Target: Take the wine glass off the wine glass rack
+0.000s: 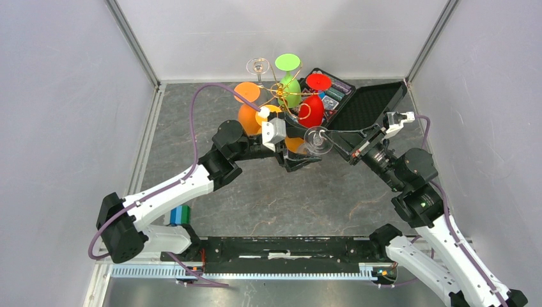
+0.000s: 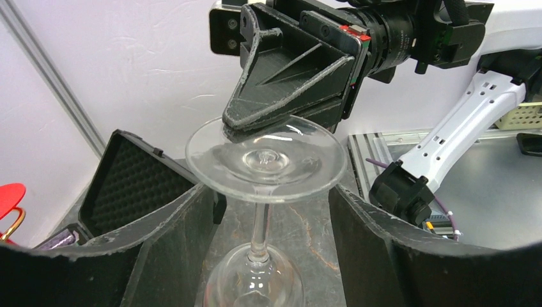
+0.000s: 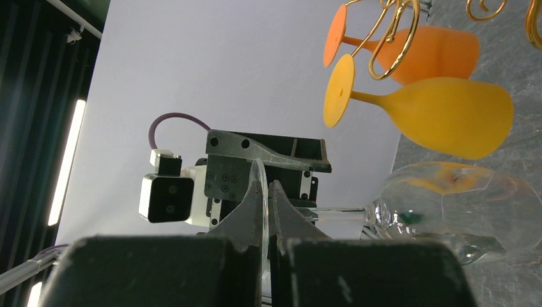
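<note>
A clear wine glass (image 1: 317, 139) hangs upside down in the air, in front of the gold wire rack (image 1: 281, 89). My right gripper (image 1: 329, 136) is shut on the rim of the glass's foot (image 3: 261, 192), with its fingers (image 2: 287, 89) on either side of the disc. My left gripper (image 1: 303, 160) is open. Its fingers (image 2: 172, 224) stand on either side of the stem (image 2: 259, 224) without touching it, and the foot is close to the camera. The bowl also shows in the right wrist view (image 3: 460, 211). The rack's wooden base is hidden.
Orange (image 1: 248, 118), yellow-orange (image 3: 441, 115), green (image 1: 289, 89) and red (image 1: 312, 110) glasses and another clear glass (image 1: 259, 66) hang on the rack. An open black foam-lined case (image 1: 367, 105) with coloured contents lies right of it. White walls stand on three sides.
</note>
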Robot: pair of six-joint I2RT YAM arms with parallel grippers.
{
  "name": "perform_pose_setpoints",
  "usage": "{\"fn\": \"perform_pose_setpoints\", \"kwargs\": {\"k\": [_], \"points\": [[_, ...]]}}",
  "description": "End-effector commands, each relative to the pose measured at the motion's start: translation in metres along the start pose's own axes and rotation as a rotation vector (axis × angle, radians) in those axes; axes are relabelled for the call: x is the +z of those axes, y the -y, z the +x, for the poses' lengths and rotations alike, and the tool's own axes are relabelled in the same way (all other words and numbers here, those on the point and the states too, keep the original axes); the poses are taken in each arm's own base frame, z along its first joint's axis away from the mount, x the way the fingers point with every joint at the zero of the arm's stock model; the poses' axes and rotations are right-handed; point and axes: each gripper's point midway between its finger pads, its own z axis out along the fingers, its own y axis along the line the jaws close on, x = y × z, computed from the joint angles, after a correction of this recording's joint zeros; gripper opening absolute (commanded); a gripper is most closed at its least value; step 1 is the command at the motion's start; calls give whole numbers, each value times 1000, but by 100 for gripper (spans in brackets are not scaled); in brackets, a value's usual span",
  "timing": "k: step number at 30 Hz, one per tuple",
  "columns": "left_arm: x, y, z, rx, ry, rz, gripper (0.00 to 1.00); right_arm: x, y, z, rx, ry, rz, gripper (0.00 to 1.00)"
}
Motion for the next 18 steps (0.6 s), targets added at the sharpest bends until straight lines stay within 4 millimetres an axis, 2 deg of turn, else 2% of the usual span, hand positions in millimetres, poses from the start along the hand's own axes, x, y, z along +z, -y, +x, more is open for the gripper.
{"fn": "perform_pose_setpoints", "kwargs": {"k": [1,6,11,13,18], "points": [[-4,-5,-14,80,35,-35,70,-5,-50,-9,-9,33,-152,0],[-1,-1,-19,59,52,-8,62,-9,-60,-13,-21,51,-166,0],[3,1,-15,38,26,21,52,-9,-62,-11,-10,40,-171,0],[3,2,-15,37,26,22,44,-9,-63,-11,-9,37,-173,0],[4,1,-20,34,33,24,36,-8,-61,-10,-5,32,-164,0]]}}
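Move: Between the left hand's open fingers hangs the wine glass's stem; the glass's middle lies about 2 cm right of that hand, level ahead, some 5 cm below. From the right hand, which already pinches the foot's rim, it is about 3 cm left, level ahead, 9 cm below. From the left hand, the yellow glass is roughly 6 cm ahead, 10 cm left, 8 cm below; the red glass 15 cm ahead, 2 cm right, 8 cm below. Closing around the stem just under the foot, the left fingers narrow from about three-quarters open to under half, the hand staying almost in place, pointing right. The right hand keeps its pinch on the foot's rim and rises about 1.5 cm, lifting the glass relative to the left fingers; a left-finger touch on the stem can't be made out. ##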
